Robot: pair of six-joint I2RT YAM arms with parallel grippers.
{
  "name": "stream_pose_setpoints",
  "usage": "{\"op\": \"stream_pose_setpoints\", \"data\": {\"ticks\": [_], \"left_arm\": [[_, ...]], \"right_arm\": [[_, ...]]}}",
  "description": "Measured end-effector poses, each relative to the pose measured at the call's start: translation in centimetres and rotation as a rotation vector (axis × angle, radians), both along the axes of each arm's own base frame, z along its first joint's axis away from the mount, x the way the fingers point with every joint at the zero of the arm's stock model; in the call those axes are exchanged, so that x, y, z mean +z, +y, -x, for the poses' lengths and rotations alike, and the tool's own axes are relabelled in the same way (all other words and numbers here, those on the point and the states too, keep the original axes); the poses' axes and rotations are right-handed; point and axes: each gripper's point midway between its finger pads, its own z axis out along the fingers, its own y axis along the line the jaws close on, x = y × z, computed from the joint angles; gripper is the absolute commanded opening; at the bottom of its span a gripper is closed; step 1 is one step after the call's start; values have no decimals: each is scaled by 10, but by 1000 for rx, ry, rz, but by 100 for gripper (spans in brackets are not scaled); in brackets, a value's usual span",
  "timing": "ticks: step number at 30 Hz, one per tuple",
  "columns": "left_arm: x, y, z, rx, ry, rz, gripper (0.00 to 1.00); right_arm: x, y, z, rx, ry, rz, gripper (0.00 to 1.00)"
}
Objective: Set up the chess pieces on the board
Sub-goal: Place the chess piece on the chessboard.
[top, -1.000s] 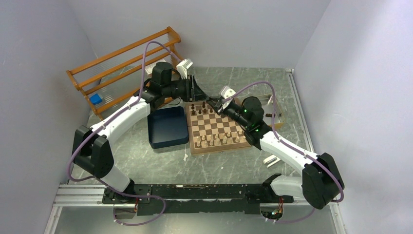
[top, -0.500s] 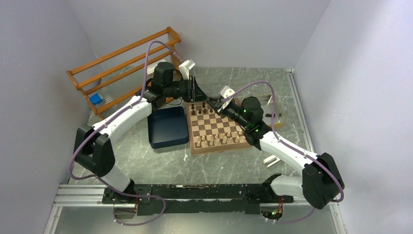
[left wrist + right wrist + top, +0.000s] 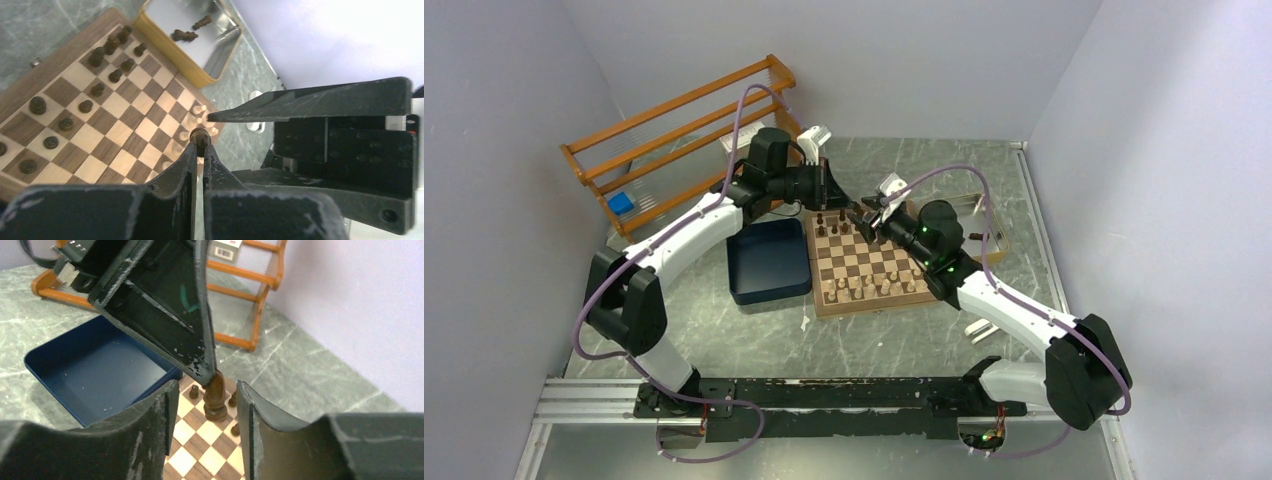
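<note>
A dark brown chess piece hangs tilted over the far part of the board, its base toward the right. My left gripper is shut on its round head. My right gripper stands open around the piece, one jaw on either side and neither touching it. In the top view both grippers meet above the board's far edge, left and right. Several dark chess pieces stand on the board's far rows. More lie in a yellow tin.
A dark blue tray sits just left of the board. An orange wooden rack stands at the back left. Pale cream chessmen fill the board's near rows. The yellow tin lies right of the board.
My left gripper has closed on the dark piece's head. My right gripper has opened and let the piece go.
</note>
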Motion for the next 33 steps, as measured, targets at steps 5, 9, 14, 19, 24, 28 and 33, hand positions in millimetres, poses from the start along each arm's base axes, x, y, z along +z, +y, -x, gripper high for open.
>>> {"op": "stream_pose_setpoints", "data": {"ticks": [5,9,14,19,24,28,33], "left_arm": [[-16,4,-12,54,-8,-66,5],[-20,9,-32,127,-51,-117,5],[-22,22,-61,269,-144,-212,5],[-19,34,-87,403,-243,-308,5],[-38,44,-110,495,-282,-411,5],[-66,46,-121,531,-280,-498,5],[-86,43,-120,549,-274,-561,5]], "right_arm": [[-9,-20,-3,-139,122,-61,77],[-7,-45,-1,-259,179,-135,85],[-6,-89,-10,-472,274,-234,100],[-18,-138,-29,-703,390,-279,100],[-48,-172,-41,-905,545,-293,100],[-79,-183,-38,-992,646,-246,100],[-83,-187,-33,-1017,670,-265,100]]}}
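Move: The left hand already holds the dark chess piece; the empty square near the back row's left end lies about 11 cm ahead, 5 cm left and 19 cm below, with dark pieces 3 cm to either side of that square and a pawn 3 cm nearer. From the right hand, the nearer dark piece in the yellow tray lies some 22 cm right, 3 cm ahead and 23 cm below; its mate is 7 cm farther right. Keeping its pinch on the dark piece, the left hand swings about 12 cm forward, drifting left, then sinks some 9 cm towards the gap in the back row as its wrist turns counter-clockwise and fingers tip further down. The right hand, already clear of that piece, opens fully and sweeps roughly 19 cm right, dropping late towards the tray and turning clockwise to point forward and down. ##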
